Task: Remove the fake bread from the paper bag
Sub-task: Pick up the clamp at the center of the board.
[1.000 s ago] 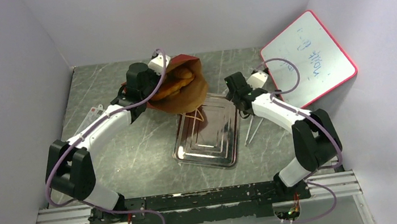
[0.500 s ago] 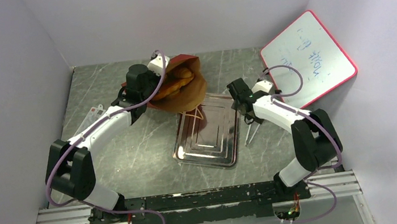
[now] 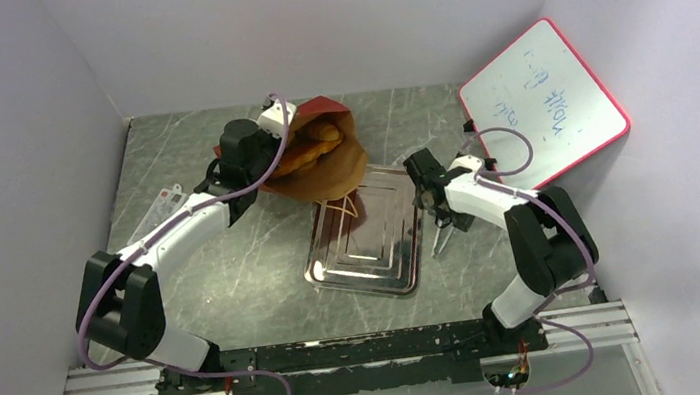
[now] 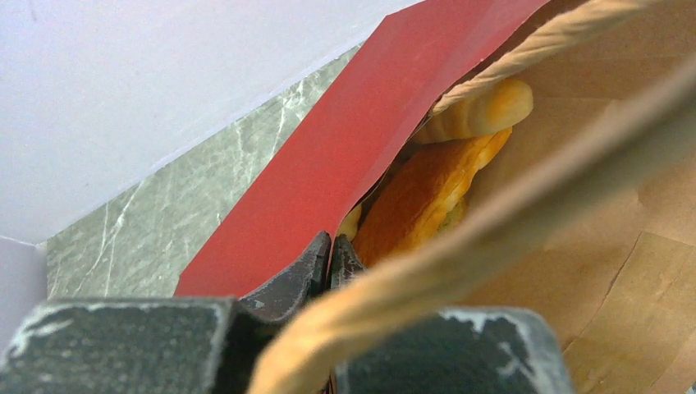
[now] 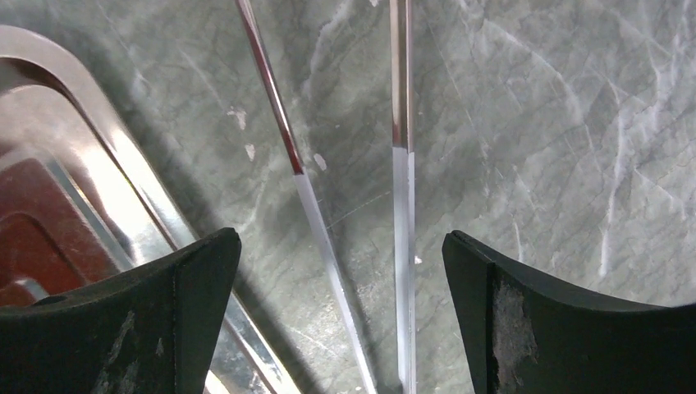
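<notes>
The rust-red paper bag (image 3: pixel 334 167) lies tipped with its mouth toward the tray, brown inside showing. Several glossy golden fake bread pieces (image 3: pixel 312 148) sit inside it. In the left wrist view the bread (image 4: pixel 427 193) lies just beyond the bag's red wall (image 4: pixel 328 164), with a tan cord handle crossing close to the lens. My left gripper (image 4: pixel 331 250) is shut on that red wall at the bag's left edge (image 3: pixel 270 165). My right gripper (image 3: pixel 435 209) hangs open to the right of the tray, its jaws wide apart (image 5: pixel 341 238) and holding nothing.
The silver metal tray (image 3: pixel 363 251) lies mid-table, its rim (image 5: pixel 98 164) beside my right gripper. Two thin metal rods (image 5: pixel 304 189) (image 3: pixel 442 237) lie on the marble right under that gripper. A red-framed whiteboard (image 3: pixel 546 103) leans at the back right. A clear plastic item (image 3: pixel 158 206) lies left.
My right gripper has drawn back from the tray's far right corner toward the near side, over the metal rods, and opened wider. The left gripper and bag have hardly moved.
</notes>
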You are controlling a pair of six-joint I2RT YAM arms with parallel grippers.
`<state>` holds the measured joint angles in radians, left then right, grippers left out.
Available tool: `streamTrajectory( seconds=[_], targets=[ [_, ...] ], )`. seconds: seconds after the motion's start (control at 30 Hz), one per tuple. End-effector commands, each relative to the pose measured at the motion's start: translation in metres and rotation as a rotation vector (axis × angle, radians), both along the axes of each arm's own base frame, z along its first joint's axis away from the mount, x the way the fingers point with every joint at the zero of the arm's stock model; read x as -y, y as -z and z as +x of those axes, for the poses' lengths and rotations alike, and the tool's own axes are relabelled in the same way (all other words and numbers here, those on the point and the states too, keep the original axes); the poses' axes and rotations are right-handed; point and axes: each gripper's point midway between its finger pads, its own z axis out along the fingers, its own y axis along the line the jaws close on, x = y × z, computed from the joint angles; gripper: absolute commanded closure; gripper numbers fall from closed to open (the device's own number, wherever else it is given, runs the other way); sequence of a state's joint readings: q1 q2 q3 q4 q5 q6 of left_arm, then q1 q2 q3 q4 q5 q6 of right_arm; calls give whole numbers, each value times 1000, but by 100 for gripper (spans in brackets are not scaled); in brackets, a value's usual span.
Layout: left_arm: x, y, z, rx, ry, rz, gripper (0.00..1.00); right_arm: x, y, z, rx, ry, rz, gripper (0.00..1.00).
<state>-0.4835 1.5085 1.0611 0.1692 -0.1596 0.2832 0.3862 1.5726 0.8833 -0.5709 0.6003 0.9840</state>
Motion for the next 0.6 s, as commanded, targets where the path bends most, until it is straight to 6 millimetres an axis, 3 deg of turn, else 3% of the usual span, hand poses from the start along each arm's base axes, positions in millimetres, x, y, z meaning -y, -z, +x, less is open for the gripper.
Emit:
streamTrajectory(
  seconds=[0.0, 0.2, 0.57],
  targets=[
    [-5, -25, 3, 79, -22, -55, 93, 5, 17, -5, -25, 23, 3, 0],
    [-8, -28, 1, 98, -32, -59, 93, 10, 29, -10, -21, 48, 28, 7],
    [-11, -33, 1, 110, -43, -53, 93, 9, 28, -21, 50, 53, 81, 44]
  ],
)
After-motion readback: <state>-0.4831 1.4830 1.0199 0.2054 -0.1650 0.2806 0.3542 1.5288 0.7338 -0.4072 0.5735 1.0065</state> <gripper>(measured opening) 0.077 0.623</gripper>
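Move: The right hand, fingers wide open, already hovers over the clamp, whose middle lies about 1 cm ahead and some 3 cm below. The tray lies about 16 cm to the left of this hand and level with it, some 3 cm lower; the paper bag is about 16 cm ahead, 25 cm left and 6 cm higher. From the left hand, the clamp lies about 37 cm right, 13 cm back and 21 cm below. Down about 2 cm first, the right hand brings its open fingertips astride the clamp's two legs close to the board, then stops sinking and eases about 1 cm back and right as the fingers close to roughly three fifths, coming right up against the outer sides of the legs. The left hand keeps its pinch on the bag's rim. ##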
